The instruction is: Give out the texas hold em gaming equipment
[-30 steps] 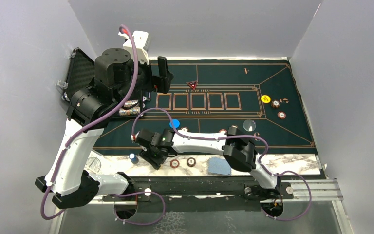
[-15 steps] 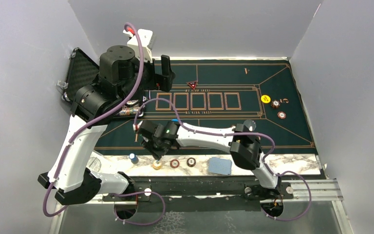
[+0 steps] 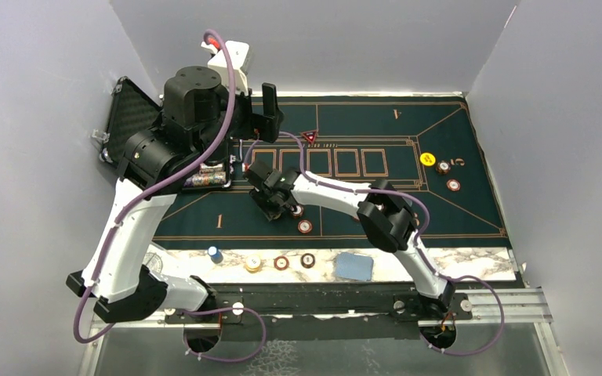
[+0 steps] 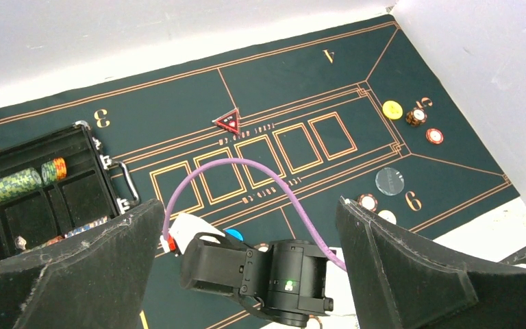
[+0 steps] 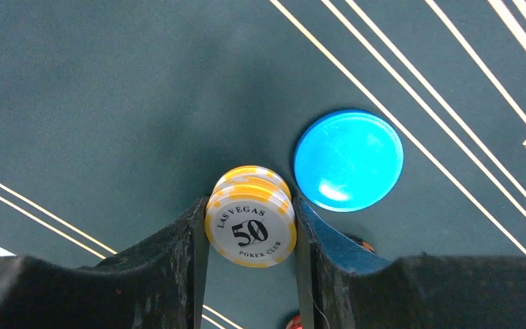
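Note:
My right gripper [image 5: 250, 233] is shut on a small stack of yellow-and-white "50" chips [image 5: 251, 229], just above the green mat. A flat blue disc [image 5: 348, 160] lies right beside them. Seen from above, that gripper [image 3: 277, 200] is over the mat's near middle. My left gripper [image 4: 246, 267] hangs open and empty, high over the mat beside the case [image 3: 129, 110]. On the near marble strip lie a yellow chip [image 3: 253, 264], two red-brown chips [image 3: 281, 262], and blue-backed cards [image 3: 353, 266]. Another chip [image 3: 304, 226] lies on the mat. The red triangular marker [image 3: 310, 136] sits further back.
At the right of the mat lie a yellow disc [image 3: 428, 159] and two chips [image 3: 443, 167]. A clear disc [image 4: 390, 181] lies nearer. The open black case holds chip rolls [image 4: 15, 184]. A small blue object [image 3: 215, 254] stands on the marble. Grey walls close in three sides.
My right gripper has moved from the marble strip out over the mat to beside the blue disc, with the yellow chips in it. The left arm has shifted slightly to the right.

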{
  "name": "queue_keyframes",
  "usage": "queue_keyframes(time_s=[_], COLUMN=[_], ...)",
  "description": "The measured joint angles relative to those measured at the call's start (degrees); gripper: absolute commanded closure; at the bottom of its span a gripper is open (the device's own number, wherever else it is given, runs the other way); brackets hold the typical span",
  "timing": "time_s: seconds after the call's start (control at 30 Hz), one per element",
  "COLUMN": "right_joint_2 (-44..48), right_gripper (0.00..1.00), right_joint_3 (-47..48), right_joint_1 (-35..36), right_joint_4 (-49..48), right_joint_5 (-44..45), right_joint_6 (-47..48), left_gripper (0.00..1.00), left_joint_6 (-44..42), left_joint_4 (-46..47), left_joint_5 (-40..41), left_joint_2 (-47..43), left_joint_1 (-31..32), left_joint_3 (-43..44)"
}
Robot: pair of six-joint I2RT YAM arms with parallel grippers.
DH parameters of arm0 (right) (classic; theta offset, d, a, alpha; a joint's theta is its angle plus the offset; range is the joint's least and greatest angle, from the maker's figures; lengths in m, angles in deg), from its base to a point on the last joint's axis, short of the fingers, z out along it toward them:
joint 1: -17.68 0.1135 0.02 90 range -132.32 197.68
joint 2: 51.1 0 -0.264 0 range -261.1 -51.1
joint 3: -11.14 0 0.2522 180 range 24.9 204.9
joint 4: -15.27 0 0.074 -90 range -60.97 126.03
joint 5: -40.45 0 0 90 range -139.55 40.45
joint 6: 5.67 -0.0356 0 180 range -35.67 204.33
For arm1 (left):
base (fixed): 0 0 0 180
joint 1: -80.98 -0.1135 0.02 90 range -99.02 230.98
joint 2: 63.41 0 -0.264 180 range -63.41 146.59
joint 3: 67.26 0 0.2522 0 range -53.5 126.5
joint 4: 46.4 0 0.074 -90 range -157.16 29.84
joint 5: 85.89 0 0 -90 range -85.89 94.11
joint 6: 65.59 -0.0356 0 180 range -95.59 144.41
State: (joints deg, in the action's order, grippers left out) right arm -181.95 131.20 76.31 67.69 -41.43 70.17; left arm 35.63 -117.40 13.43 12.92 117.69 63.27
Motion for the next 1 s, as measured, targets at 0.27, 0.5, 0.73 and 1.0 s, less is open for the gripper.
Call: queue_keyframes(time_s=[0.27,0.5,0.73,1.0], right_joint_2=[-0.2,-1.2,9.9,5.1], right_gripper=[0.22,0.11,0.01,0.0], right_joint_3=[0.5,10.7,1.5,0.3], right_joint_1=[0.1,0.4,3.7,17.2], right_joint_4=[-0.5,7.4,6.1,4.7], right_joint_5=[-0.1,-1.0,-10.5,-14.8], right_joint_6=[0.8,1.1,1.6,2.0], left_gripper=[0.01,0.01,0.01,0.01], left_joint_6=[-0.2,-0.1,0.5,1.6], left_joint_4=[-0.8,-1.0,-1.0,-0.7], left_joint_5=[0.1,0.1,0.1,-0.2], left_joint_2=[0.2,-0.2,-0.9,-2.4], left_joint_1=[0.0,0.0,0.0,0.0], left_joint_3=[0.0,-0.3,-0.3,-1.1])
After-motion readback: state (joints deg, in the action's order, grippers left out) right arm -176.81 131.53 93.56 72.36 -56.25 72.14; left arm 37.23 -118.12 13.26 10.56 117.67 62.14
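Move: The right hand holds the yellow 50 chips right at their spot on the cloth, about 1 cm below its hand point. The blue disc is roughly 4 cm ahead and 2 cm right; a brown chip is level with the hand, 6 cm right. The remaining yellow stack stands some 16 cm back and 5 cm left at about hand height, with a red chip pile 8 cm right of the stack. The left hand has the held chips almost straight below, some 45 cm down. Staying put at first, the right hand opens its fingers and lets go of the 50 chips beside the blue disc, then rises about 8 cm off them. It swings back nearly 20 cm and somewhat left, sinking part of the way again and turning about 25 degrees counter-clockwise, to arrive with fingers wide open near the remaining yellow stack. ##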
